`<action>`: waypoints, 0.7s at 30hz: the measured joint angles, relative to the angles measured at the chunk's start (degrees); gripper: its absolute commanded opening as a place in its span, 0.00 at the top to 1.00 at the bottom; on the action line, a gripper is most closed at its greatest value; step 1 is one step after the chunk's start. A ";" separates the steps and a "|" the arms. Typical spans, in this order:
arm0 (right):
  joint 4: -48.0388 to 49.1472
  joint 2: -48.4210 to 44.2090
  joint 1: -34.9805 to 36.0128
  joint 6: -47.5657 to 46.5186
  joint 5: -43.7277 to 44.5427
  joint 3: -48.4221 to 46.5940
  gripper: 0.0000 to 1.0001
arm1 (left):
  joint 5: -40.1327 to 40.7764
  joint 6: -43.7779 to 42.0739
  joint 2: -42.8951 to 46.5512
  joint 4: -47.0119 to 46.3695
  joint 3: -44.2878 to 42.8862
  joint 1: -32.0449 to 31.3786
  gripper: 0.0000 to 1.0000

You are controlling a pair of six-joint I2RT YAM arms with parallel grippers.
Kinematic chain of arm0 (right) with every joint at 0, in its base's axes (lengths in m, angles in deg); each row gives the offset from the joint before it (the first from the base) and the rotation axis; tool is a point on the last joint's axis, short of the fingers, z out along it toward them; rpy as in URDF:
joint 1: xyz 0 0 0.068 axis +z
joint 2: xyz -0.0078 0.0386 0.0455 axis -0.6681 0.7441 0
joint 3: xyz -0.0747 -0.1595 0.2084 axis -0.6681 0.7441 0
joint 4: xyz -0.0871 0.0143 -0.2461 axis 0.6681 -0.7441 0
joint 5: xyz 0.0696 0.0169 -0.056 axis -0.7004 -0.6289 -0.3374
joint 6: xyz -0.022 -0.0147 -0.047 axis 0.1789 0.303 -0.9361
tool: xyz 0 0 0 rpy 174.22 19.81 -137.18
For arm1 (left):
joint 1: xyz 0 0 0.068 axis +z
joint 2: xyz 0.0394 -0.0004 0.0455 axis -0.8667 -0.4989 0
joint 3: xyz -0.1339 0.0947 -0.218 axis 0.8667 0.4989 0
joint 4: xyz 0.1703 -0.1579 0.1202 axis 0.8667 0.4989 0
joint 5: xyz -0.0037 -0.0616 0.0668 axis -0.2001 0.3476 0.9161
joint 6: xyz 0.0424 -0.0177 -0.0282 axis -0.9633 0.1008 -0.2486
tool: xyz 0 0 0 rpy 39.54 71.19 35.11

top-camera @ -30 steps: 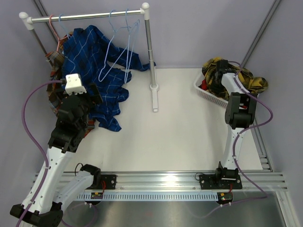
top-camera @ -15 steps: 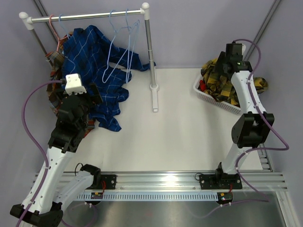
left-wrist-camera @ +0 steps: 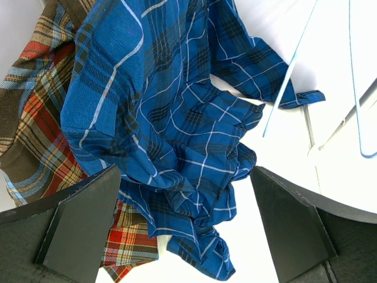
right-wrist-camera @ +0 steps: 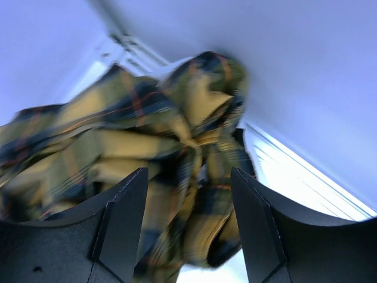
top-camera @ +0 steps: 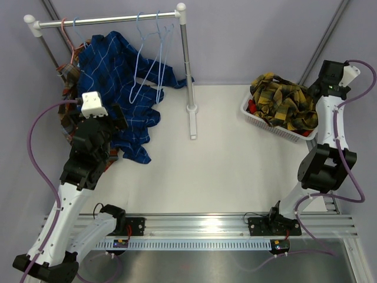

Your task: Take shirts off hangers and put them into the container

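Note:
A blue shirt [top-camera: 112, 76] with thin pale lines hangs from the rail, its lower part bunched on the table. A brown-red plaid shirt [top-camera: 66, 79] hangs behind it at the far left. Light blue hangers [top-camera: 147, 65] and a pink hanger [top-camera: 69, 41] hang on the rail. My left gripper [top-camera: 116, 118] is wide open beside the blue shirt [left-wrist-camera: 177, 130], with nothing between its fingers. The white container [top-camera: 252, 113] holds a yellow-and-black shirt [top-camera: 283, 100] over a bit of red shirt [top-camera: 253, 107]. My right gripper [top-camera: 317, 89] stands open above the container's right end, holding nothing; the yellow shirt [right-wrist-camera: 147, 135] is blurred below it.
The white-capped rail [top-camera: 112, 19] rests on a metal post [top-camera: 186, 65] whose foot [top-camera: 192, 121] stands mid-table. Purple walls close in the back and sides. A metal rail with both arm bases [top-camera: 206, 227] runs along the near edge.
My right gripper opened and let the yellow-and-black shirt drop into the container, then lifted and swung out to the right. The left arm has not moved.

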 measured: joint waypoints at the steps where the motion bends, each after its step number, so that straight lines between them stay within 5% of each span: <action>1: 0.17 1.09 -0.63 0.42 0.61 0.13 0.34 | -0.09 0.02 0.00 0.00 0.00 0.00 0.01; 21: 7.39 15.78 -2.40 6.67 11.82 -0.59 0.38 | -1.62 0.46 -0.13 -0.02 0.00 0.00 0.01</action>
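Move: The yellow plaid shirt's loose end, hanging over the container's far right corner, is roughly 7 cm ahead of the right hand, 5 cm to its right and 18 cm below. The container's middle lies about 14 cm to that hand's left, 4 cm ahead and 25 cm down; the red shirt's edge shows some 7 cm back, 5 cm left and 22 cm below. From the left hand the loose end is about 80 cm right, 22 cm ahead and 27 cm below. The right hand sinks about 10 cm towards the yellow shirt's end spilling over the container's far right corner, drifting some 6 cm to the right as it goes, quick at first and then easing off. The wrist swings about 15 degrees clockwise with its fingers still partly open, so they come down close over that end from the wall side, with no clear contact to be seen. ##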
